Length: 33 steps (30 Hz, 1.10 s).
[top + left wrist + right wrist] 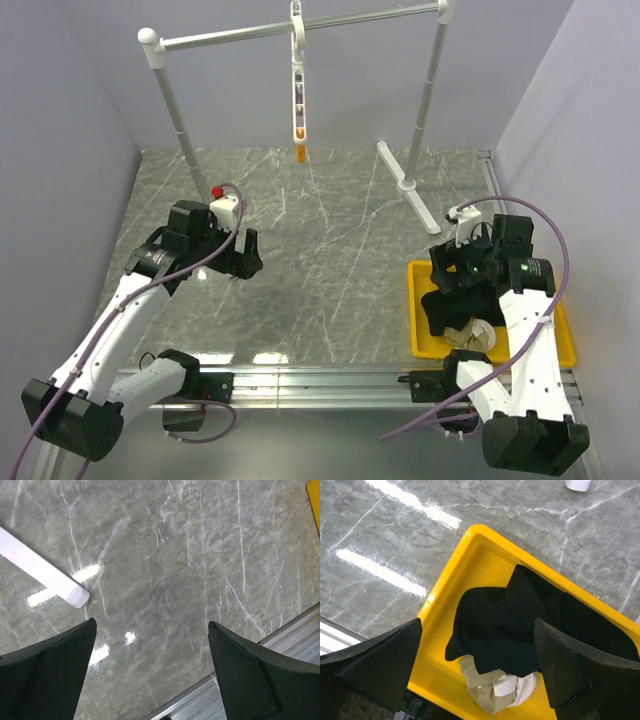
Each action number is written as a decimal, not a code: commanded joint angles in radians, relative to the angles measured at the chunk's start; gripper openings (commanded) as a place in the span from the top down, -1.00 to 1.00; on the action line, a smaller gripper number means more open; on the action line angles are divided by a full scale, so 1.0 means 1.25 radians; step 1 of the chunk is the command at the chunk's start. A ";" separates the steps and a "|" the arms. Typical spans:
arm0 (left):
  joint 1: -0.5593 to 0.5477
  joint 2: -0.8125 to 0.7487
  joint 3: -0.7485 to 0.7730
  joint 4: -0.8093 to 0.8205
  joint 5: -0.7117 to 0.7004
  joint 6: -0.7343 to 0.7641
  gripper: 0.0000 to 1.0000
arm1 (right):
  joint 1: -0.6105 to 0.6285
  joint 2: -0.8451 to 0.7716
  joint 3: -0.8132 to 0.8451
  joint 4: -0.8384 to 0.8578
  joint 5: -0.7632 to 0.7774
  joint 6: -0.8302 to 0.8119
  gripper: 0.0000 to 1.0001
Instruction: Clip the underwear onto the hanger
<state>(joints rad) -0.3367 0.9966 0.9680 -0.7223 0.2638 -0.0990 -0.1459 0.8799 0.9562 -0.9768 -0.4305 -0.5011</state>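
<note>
The black underwear [505, 625] lies crumpled in a yellow tray [450, 585], on top of a beige and white cloth [495, 692]. My right gripper [478, 625] hovers open above it, nothing between its fingers; from above the gripper [458, 272] covers part of the underwear [440, 310]. The white hanger [298, 85] hangs edge-on from the rail [300, 28], an orange clip [300, 153] at its lower end. My left gripper [245, 262] stands open over the bare marble on the left; in its wrist view the gripper [152, 624] holds nothing.
A white rail frame stands at the back on two posts [175, 110] [428, 90], with a foot bar [405, 185] on the floor; another foot bar [45, 572] shows near my left gripper. An aluminium rail [320, 385] runs along the near edge. Grey walls close three sides.
</note>
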 commanded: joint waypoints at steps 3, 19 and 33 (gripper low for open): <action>0.014 -0.027 0.026 0.012 0.004 0.002 -0.99 | 0.031 0.026 0.078 -0.080 0.047 -0.036 -1.00; 0.155 -0.047 0.043 0.017 0.194 -0.008 -0.99 | 0.047 0.129 0.008 -0.122 0.333 -0.153 -1.00; 0.209 -0.100 0.004 0.033 0.234 -0.012 -0.99 | 0.178 0.367 -0.002 0.039 0.401 0.035 -1.00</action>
<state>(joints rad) -0.0864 0.8867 0.9791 -0.7174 0.5110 -0.0994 0.0719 1.3087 0.9401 -1.0229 0.0109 -0.5331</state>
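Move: Below the right hand and to its right lies the black underwear, about 16 cm down, 8 cm to the right and about level fore and aft. The beige garment beside it is 9 cm right of that hand and some 7 cm back; the yellow tray that holds both is centred roughly 16 cm right and 2 cm back. From the left hand the underwear is about 50 cm right, 2 cm back and 17 cm below. Dropping about 10 cm towards the underwear, the wide-open right hand first swings back and to the right, then comes forward and partly left again while still sinking. Its wrist tips and rolls until the fingers point almost straight down over the cloth. The empty left hand rises some 4 cm and drifts left, fingers still open. ##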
